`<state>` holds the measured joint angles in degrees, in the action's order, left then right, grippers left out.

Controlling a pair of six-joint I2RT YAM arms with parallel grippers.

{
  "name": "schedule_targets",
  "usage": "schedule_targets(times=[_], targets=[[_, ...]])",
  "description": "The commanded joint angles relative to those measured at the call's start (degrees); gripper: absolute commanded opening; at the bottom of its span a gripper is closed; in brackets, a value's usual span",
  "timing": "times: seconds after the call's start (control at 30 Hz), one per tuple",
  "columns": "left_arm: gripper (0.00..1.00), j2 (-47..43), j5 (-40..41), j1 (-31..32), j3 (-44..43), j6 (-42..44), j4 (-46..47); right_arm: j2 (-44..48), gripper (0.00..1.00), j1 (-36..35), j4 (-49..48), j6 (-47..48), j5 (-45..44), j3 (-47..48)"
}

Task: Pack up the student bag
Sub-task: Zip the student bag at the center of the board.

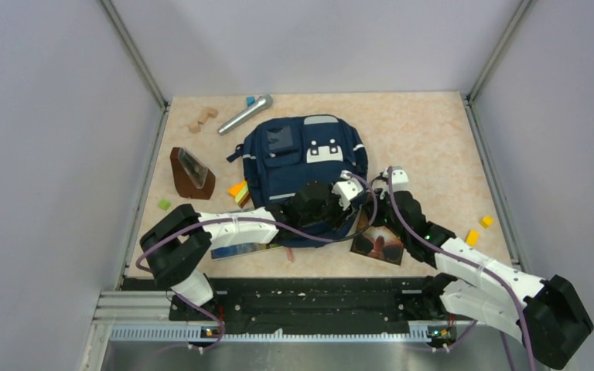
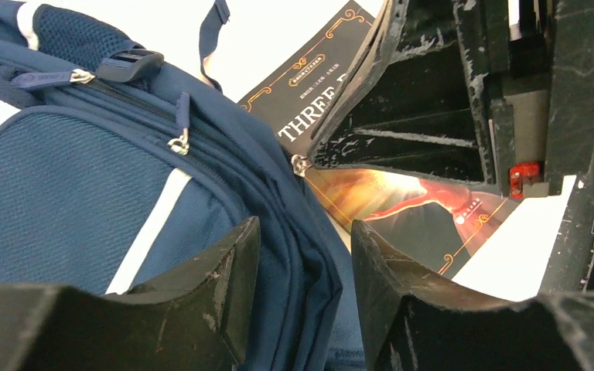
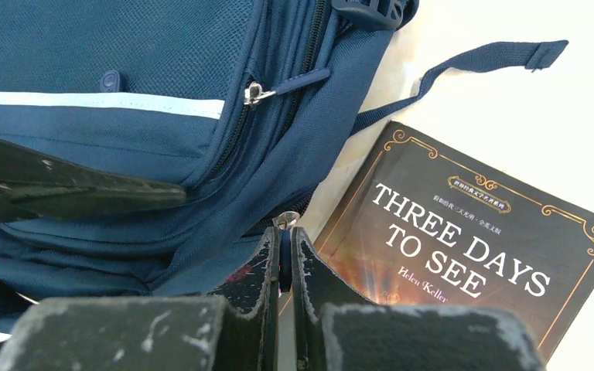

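The student bag (image 1: pixel 302 166), navy blue with light grey stripes, lies flat in the middle of the table. At its near right corner, my left gripper (image 2: pixel 305 255) stands open, with a fold of the bag's edge (image 2: pixel 309 263) between its two fingers. My right gripper (image 3: pixel 286 255) is shut on a blue zipper pull; the pull's metal ring (image 3: pixel 286 220) shows just past the fingertips. Right beside that corner lies a dark book titled "Three Days to See" (image 3: pixel 472 247). My right gripper's fingers (image 2: pixel 433 116) fill the upper right of the left wrist view.
A silver microphone (image 1: pixel 245 114), wooden blocks (image 1: pixel 203 118) and a small blue block (image 1: pixel 250 100) lie at the back left. A brown wedge-shaped stand (image 1: pixel 192 171), an orange block (image 1: pixel 238 190) and a green block (image 1: pixel 164 204) sit left of the bag. Another book (image 1: pixel 240 249) lies under my left arm. Yellow blocks (image 1: pixel 483 222) sit at the right.
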<state>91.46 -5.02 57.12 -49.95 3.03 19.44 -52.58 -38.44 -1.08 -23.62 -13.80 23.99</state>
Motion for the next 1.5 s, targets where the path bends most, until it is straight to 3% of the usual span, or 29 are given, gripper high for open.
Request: schedule_targets(times=[0.0,0.07,0.17,0.2,0.77,1.47], targets=[[0.52,2.1,4.2,1.3,-3.0,1.5,0.4,1.0,0.00,0.4,-2.8,1.0,0.1,0.8],[0.43,2.5,8.3,2.0,-3.2,2.2,0.2,1.1,0.00,0.4,-2.7,1.2,0.0,0.8],[0.01,2.3,11.2,2.5,-3.3,2.3,-0.4,1.0,0.00,0.4,-2.7,1.3,-1.2,0.7],[0.00,1.9,11.8,2.6,-3.2,2.3,-0.5,1.0,0.00,0.4,-2.8,1.4,-1.6,0.5],[0.00,-10.4,15.1,3.0,7.1,-0.7,1.6,-3.2,0.00,0.8,-2.0,-3.3,-11.1,1.2],[0.00,-24.6,10.9,2.8,5.6,2.3,-8.5,-4.2,0.00,6.5,-4.9,-4.6,-7.4,3.6]])
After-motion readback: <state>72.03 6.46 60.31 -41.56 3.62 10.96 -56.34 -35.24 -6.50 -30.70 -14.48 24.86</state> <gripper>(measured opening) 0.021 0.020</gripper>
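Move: The left hand has a fold of the student bag's fabric between its open fingers, about 1 cm ahead, 1 cm right and 1 cm below; the zip slider lies roughly 3 cm ahead and 5 cm right of it. The right hand already grips the slider's tab and heads for the strap base, some 5 cm ahead, 1 cm right and 3 cm lower. From that hand the pocket zip pull is 5 cm ahead, 4 cm left; the black book 3 cm back, 4 cm right, 8 cm below. Easing down and slightly forward about 1 cm, the left hand closes on the fold of bag fabric, then draws it left, up and somewhat back, about 6 cm leftwards, away from the zip slider. The right hand keeps its pinch on the tab, dips about 1 cm, then goes forward some 2 cm while rising again, pulling the slider along the zip towards the strap base, wrist rolling left side up and turning slightly clockwise. ##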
